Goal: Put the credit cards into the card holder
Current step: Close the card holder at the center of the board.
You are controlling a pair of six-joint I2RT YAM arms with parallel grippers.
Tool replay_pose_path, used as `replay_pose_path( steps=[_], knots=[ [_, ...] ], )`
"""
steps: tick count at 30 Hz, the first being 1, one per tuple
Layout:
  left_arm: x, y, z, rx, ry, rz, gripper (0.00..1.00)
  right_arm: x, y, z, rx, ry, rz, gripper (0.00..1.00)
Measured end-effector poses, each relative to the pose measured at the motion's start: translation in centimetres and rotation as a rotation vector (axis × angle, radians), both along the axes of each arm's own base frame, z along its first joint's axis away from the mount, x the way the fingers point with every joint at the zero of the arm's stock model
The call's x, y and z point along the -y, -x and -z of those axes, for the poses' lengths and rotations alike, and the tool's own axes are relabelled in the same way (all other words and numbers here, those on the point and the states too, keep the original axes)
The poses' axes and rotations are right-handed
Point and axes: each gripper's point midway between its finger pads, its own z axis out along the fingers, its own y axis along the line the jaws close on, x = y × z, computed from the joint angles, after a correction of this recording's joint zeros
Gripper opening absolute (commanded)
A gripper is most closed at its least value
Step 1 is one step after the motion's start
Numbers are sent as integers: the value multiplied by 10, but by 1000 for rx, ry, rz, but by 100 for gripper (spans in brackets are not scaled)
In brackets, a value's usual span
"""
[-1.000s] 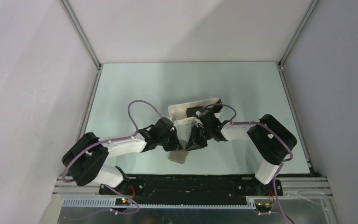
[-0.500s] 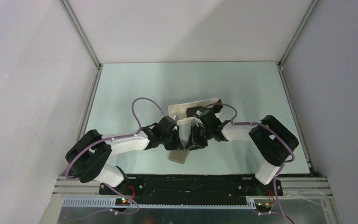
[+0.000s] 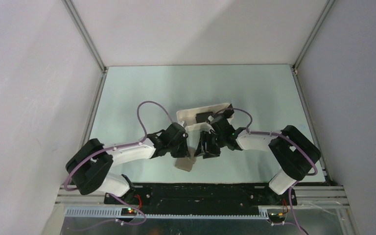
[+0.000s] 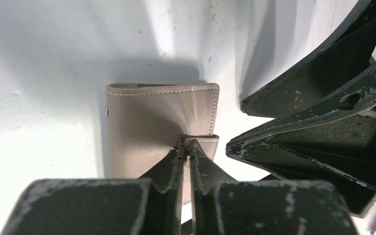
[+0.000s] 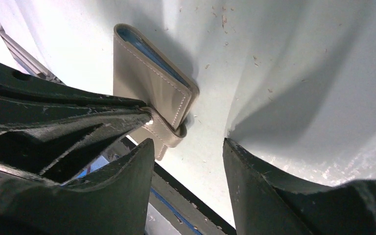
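Note:
The card holder [image 4: 156,122], a folded grey-beige wallet, lies on the table near the front edge, also visible from above [image 3: 185,163]. My left gripper [image 4: 188,143] is shut on its small closing tab [image 4: 209,142]. The wallet's light blue inner pockets show along its edge [image 5: 144,49]. Just to the wallet's right, my right gripper [image 5: 188,147] stands open with nothing between its fingers. A dark flat shape [image 3: 202,117] in the white tray looks like the credit cards, partly hidden by the right arm.
The long white tray [image 3: 186,115] stands just behind both grippers, mid-table. The two grippers are close together, the right one's fingers [image 4: 313,112] beside the left one's. The black front rail [image 5: 186,196] runs right below the wallet.
The right gripper has opened wide and its arm's elbow has shifted right. The left gripper still pinches the tab, and the wallet has barely moved.

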Motion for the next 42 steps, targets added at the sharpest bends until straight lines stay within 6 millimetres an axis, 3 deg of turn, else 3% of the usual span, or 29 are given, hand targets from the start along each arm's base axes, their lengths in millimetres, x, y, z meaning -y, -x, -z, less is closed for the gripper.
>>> replay_pose_path(
  steps=[9,19,22,27,31,42],
  knots=[
    [-15,0,-6,42,-55,12,39,11,13,4,42,58,-38,34],
    [-21,-8,-30,87,-2,-29,67,2,28,2,55,28,-112,0],
    [-31,-13,-35,95,24,-70,71,-1,29,-4,66,8,-120,0],
    [-46,-8,-21,39,20,-99,78,-10,26,-19,105,-51,-132,0],
    [-45,-1,-14,-5,39,-81,79,-15,25,-24,116,-81,-141,0],
    [-32,10,-3,-73,129,-54,75,-20,22,-4,73,-62,-149,0]
  ],
)
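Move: The left hand's closed fingertips rest on the tip of the card holder's strap; the holder's middle lies about 2 cm left, 1 cm back and 2 cm below. The half-open right hand has the strap's bend some 2 cm back, 2 cm left and 1 cm below, with the holder's middle about 3 cm farther left, level with it front to back. The white tray lies about 15 cm ahead of the right hand and 3 cm right, at its height. Up about 3.5 cm and to the left, the left hand comes off the strap, opens wide, then sinks to near its old height some 3 cm farther left, its open fingers straddling the holder. The right hand goes back while shutting, lifts about 2 cm, eases left, and comes down with closed fingertips on the strap's bend. ##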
